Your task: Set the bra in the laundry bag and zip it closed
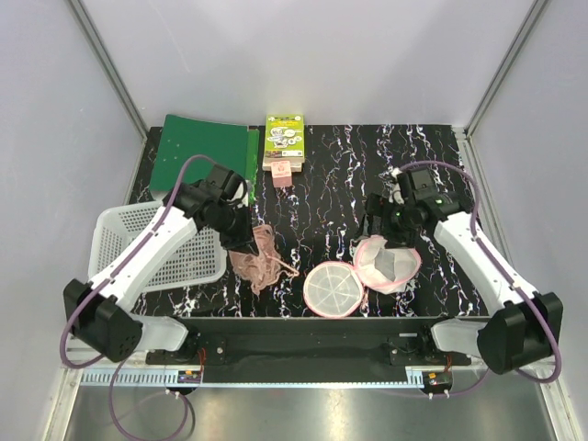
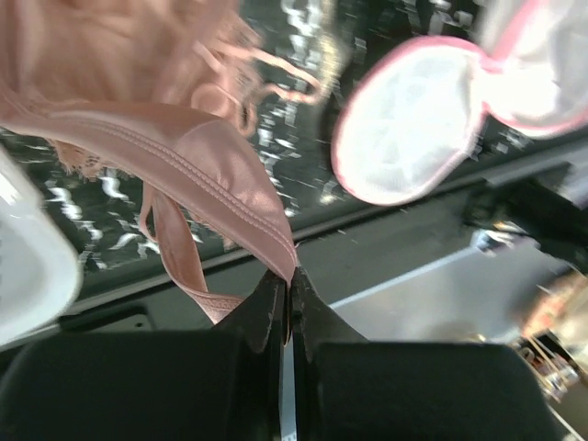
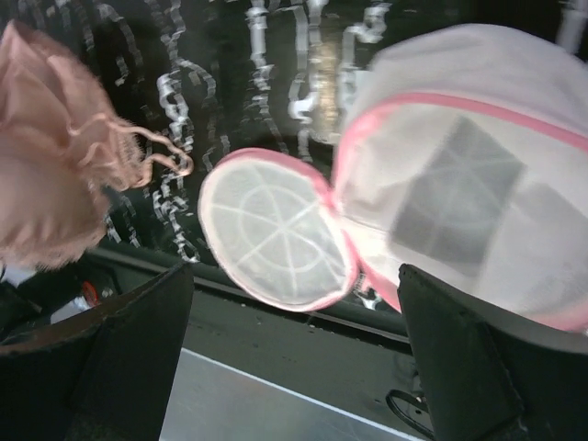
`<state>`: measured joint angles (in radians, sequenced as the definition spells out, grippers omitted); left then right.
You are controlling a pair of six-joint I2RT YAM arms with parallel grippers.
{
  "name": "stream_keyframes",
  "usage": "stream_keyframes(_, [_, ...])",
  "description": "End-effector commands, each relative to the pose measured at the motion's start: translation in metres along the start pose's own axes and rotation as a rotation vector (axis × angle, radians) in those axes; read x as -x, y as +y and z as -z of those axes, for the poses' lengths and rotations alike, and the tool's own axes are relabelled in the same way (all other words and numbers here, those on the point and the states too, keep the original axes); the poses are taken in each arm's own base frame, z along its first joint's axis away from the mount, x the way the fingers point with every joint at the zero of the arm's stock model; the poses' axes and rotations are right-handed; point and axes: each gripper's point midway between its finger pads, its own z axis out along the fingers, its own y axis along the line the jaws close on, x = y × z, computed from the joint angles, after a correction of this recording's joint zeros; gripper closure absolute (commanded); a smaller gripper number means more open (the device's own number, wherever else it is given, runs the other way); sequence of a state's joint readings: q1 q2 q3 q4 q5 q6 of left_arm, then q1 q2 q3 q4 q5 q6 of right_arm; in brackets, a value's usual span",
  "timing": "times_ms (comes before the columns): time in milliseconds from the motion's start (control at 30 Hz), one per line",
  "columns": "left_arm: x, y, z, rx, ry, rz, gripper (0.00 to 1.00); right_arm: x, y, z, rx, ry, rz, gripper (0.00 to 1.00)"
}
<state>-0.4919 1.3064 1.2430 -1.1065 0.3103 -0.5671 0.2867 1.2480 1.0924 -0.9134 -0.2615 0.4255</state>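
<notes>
The salmon-pink bra (image 1: 260, 261) hangs crumpled over the dark marbled table, left of centre, with straps trailing. My left gripper (image 1: 241, 239) is shut on its upper edge; in the left wrist view the jaws (image 2: 289, 280) pinch the bra's (image 2: 184, 138) hem. The laundry bag (image 1: 363, 276) lies open like a clamshell: a flat round half (image 1: 333, 289) near the front edge and a domed half (image 1: 389, 262) to its right. My right gripper (image 1: 384, 230) hovers open just behind the domed half. In the right wrist view the bag (image 3: 276, 230) and the bra (image 3: 55, 156) both show, and the gripper (image 3: 294, 349) holds nothing.
A white lattice basket (image 1: 156, 248) sits at the left under my left arm. A green folder (image 1: 204, 152), a green printed box (image 1: 284, 140) and a small pink item (image 1: 283, 175) lie at the back. The table's front rail (image 1: 303, 323) runs just below the bag.
</notes>
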Motion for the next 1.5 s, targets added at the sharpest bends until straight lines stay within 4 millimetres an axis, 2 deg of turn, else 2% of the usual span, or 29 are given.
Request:
stream_keyframes(0, [0.028,0.025,-0.013,0.169,-0.063,-0.034,1.00,0.010,0.062,-0.013,0.224,-0.013,0.107,0.00])
stream_keyframes(67, [0.034,0.033,-0.018,0.223,-0.060,-0.037,1.00,0.020,0.085,-0.027,0.287,-0.035,0.158,0.01])
stream_keyframes(100, [0.036,0.037,-0.020,0.249,-0.066,-0.026,1.00,0.027,0.107,-0.027,0.365,-0.049,0.196,0.01])
stream_keyframes(133, [0.038,0.041,-0.022,0.270,-0.070,-0.024,1.00,0.022,0.118,-0.042,0.390,-0.015,0.212,0.02])
stream_keyframes(167, [0.042,0.044,-0.028,0.289,-0.072,-0.023,1.00,0.022,0.130,-0.047,0.426,-0.007,0.202,0.04])
stream_keyframes(200, [0.043,0.047,-0.032,0.300,-0.071,-0.016,1.00,0.028,0.151,-0.050,0.509,-0.037,0.233,0.04])
stream_keyframes(233, [0.044,0.049,-0.035,0.308,-0.070,-0.012,1.00,0.020,0.162,-0.063,0.536,-0.011,0.243,0.07])
stream_keyframes(300, [0.047,0.051,-0.042,0.315,-0.073,-0.011,1.00,0.024,0.187,-0.070,0.638,-0.037,0.235,0.09])
stream_keyframes(333, [0.050,0.055,-0.043,0.334,-0.091,-0.014,1.00,0.014,0.195,-0.083,0.650,-0.010,0.230,0.12])
stream_keyframes(400, [0.052,0.061,-0.047,0.357,-0.095,-0.018,1.00,0.010,0.205,-0.101,0.692,-0.004,0.245,0.14])
stream_keyframes(467, [0.053,0.063,-0.049,0.366,-0.098,-0.022,1.00,-0.001,0.217,-0.109,0.741,0.021,0.258,0.18])
stream_keyframes(500, [0.053,0.063,-0.051,0.366,-0.093,-0.026,1.00,-0.007,0.216,-0.121,0.743,0.046,0.243,0.18])
stream_keyframes(533, [0.054,0.063,-0.052,0.365,-0.092,-0.031,1.00,-0.015,0.220,-0.125,0.759,0.072,0.216,0.19])
stream_keyframes(567, [0.055,0.062,-0.052,0.363,-0.089,-0.038,1.00,-0.020,0.223,-0.128,0.787,0.075,0.221,0.28])
stream_keyframes(600, [0.056,0.061,-0.053,0.361,-0.085,-0.041,1.00,-0.028,0.219,-0.141,0.772,0.101,0.209,0.28])
stream_keyframes(767, [0.056,0.055,-0.054,0.328,-0.075,-0.048,1.00,-0.056,0.225,-0.160,0.774,0.164,0.234,0.32])
stream_keyframes(867, [0.056,0.054,-0.052,0.325,-0.080,-0.052,1.00,-0.065,0.223,-0.173,0.747,0.194,0.227,0.32])
stream_keyframes(1100, [0.055,0.044,-0.049,0.282,-0.078,-0.075,1.00,-0.073,0.218,-0.194,0.708,0.209,0.227,0.53])
stream_keyframes(1200, [0.052,0.040,-0.050,0.265,-0.069,-0.109,1.00,-0.073,0.218,-0.192,0.710,0.210,0.236,0.75])
stream_keyframes(1233, [0.051,0.040,-0.051,0.266,-0.065,-0.115,1.00,-0.075,0.216,-0.191,0.702,0.213,0.234,0.89])
stream_keyframes(1300, [0.050,0.036,-0.055,0.252,-0.061,-0.129,1.00,-0.071,0.213,-0.184,0.677,0.192,0.245,1.00])
stream_keyframes(1333, [0.049,0.035,-0.057,0.249,-0.057,-0.132,1.00,-0.074,0.205,-0.186,0.633,0.199,0.235,1.00])
stream_keyframes(1400, [0.048,0.030,-0.065,0.245,-0.046,-0.140,1.00,-0.073,0.201,-0.175,0.618,0.183,0.263,1.00])
stream_keyframes(1433, [0.050,0.027,-0.066,0.244,-0.046,-0.140,1.00,-0.077,0.189,-0.176,0.567,0.182,0.252,1.00])
stream_keyframes(1467, [0.048,0.023,-0.070,0.243,-0.038,-0.150,1.00,-0.073,0.190,-0.163,0.575,0.155,0.258,1.00])
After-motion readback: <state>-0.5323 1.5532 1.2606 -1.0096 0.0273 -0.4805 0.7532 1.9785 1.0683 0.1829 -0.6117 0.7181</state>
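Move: Dangling from the left hand's shut fingers, the bra has its middle about 3 cm ahead of that hand and some 10 below. The white basket's middle is about 22 cm to that hand's left and 7 ahead. From the wide-open right hand the bra lies roughly 31 cm to the left, 1 cm back and 8 below; the open laundry bag sits almost straight under, about 14 below, and its round lid 13 cm left, 8 back and as low. Sweeping some 27 cm left from above the open bag, the right hand bows slightly forward and back, sinks about 12 cm and turns about 30 degrees counter-clockwise with its left side rising; its fingers then close and pinch the bra's right edge. The left hand, still gripping the bra, lowers it 7 cm and forward 5, its left side also rising, then nearly stops, easing slightly right at the end. ##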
